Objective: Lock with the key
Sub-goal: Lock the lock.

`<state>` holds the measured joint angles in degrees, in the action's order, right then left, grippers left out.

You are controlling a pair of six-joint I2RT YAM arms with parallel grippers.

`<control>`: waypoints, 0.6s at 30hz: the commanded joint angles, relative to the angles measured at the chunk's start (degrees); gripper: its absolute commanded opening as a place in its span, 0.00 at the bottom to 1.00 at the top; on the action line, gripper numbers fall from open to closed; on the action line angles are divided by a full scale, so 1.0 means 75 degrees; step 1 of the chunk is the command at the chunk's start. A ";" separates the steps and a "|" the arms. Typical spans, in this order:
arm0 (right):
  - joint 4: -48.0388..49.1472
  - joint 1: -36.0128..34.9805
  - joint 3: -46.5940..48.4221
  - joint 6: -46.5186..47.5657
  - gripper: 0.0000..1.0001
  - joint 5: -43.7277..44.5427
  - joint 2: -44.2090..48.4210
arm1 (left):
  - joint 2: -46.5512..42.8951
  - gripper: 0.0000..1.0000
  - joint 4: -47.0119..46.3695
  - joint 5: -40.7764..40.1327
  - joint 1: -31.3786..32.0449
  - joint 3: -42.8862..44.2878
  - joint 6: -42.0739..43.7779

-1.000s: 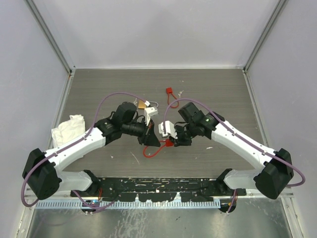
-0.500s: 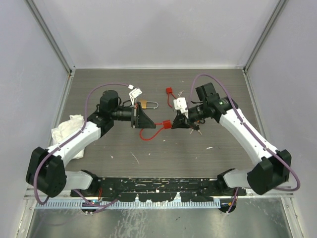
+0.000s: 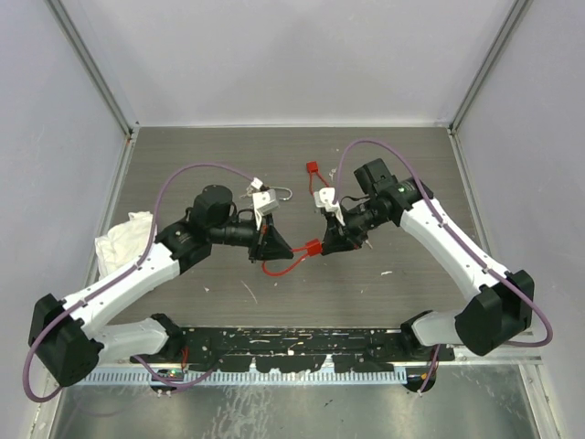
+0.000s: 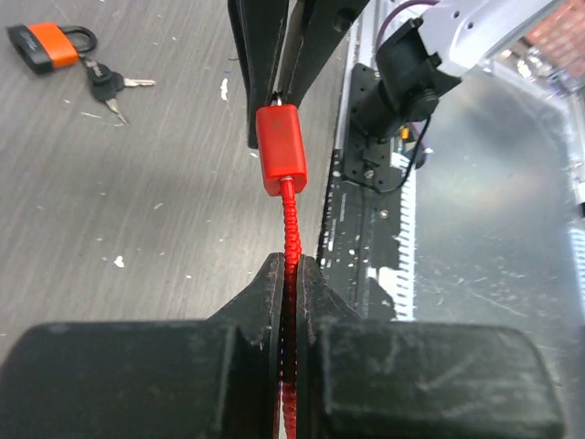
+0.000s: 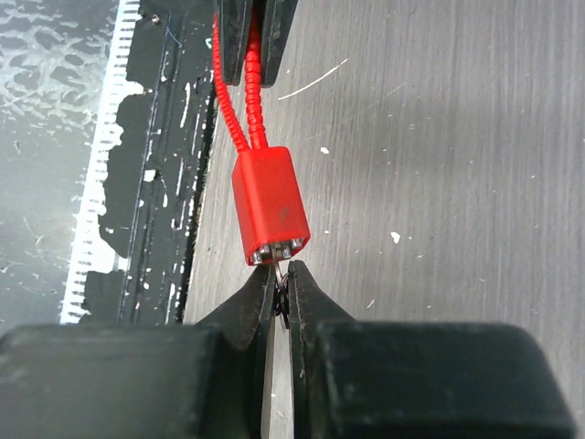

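Note:
A red cable lock [image 3: 313, 247] hangs between my two grippers above the table. Its red body [image 4: 279, 149] points at the right gripper. My left gripper [image 4: 291, 262] [image 3: 277, 245] is shut on the red ribbed cable [image 4: 291, 219], a little behind the body. My right gripper [image 5: 281, 276] [image 3: 332, 240] is shut on the key [image 5: 281, 297], whose dark head sits between the jaws. The thin blade enters the end face of the lock body [image 5: 268, 203]. The cable [image 5: 252, 101] loops back from the body into the left gripper's fingers [image 5: 260, 27].
An orange-red padlock [image 4: 44, 46] [image 3: 312, 167] with dark-headed keys [image 4: 108, 84] lies on the far side. The silver shackle of another padlock [image 3: 282, 192] shows behind the left wrist. A white cloth [image 3: 128, 236] lies at the left. The black base rail [image 3: 292, 346] runs along the near edge.
From half a second ago, both grippers, the lock and the key have shifted toward the near edge. The holds on cable and key are unchanged.

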<state>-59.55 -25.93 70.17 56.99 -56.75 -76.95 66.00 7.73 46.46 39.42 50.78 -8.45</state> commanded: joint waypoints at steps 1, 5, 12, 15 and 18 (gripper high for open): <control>0.0634 -0.0554 0.0164 -0.0946 0.01 -0.0628 0.0342 | -0.0182 0.02 -0.0813 -0.1083 0.0302 -0.0157 0.0897; 0.0609 -0.0555 0.0209 -0.1041 0.01 -0.0974 0.0345 | -0.0125 0.10 -0.1626 -0.0640 0.0317 -0.0560 0.0197; 0.1085 -0.0554 -0.0066 -0.1419 0.01 -0.1324 0.0578 | 0.0036 0.19 -0.1802 -0.0174 0.0324 -0.0786 -0.0295; 0.1153 -0.0561 -0.0187 -0.1461 0.01 -0.1335 0.0612 | 0.0086 0.23 -0.1999 0.0015 0.0333 -0.0827 -0.0430; 0.1159 -0.0579 -0.0268 -0.1346 0.01 -0.1065 0.0631 | 0.0242 0.30 -0.1940 0.0378 0.0323 -0.0690 -0.0439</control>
<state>-55.96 -29.19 68.03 47.20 -59.57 -74.56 66.46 -1.89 45.67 41.41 44.60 -10.37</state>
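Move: Some 6 cm to the right of the left fingertips, at about their height, hangs the red lock whose cable they pinch; from the right hand, which holds the key at its bottom end, it is about 3 cm left and 1 cm back. On the table, some 20 cm lower, the brass padlock lies about 22 cm ahead and 8 cm left of the left hand, and the black-headed keys about 9 cm ahead and 13 cm right of the right hand. Loosening its pinch on the red cable, the left hand opens its fingers about a quarter while sinking some 2 cm and easing about 1 cm right, towards the red lock. The right hand keeps its grip on the key and carries the lock some 2.5 cm back and 1.5 cm left, rising slightly, with hardly any turn. ##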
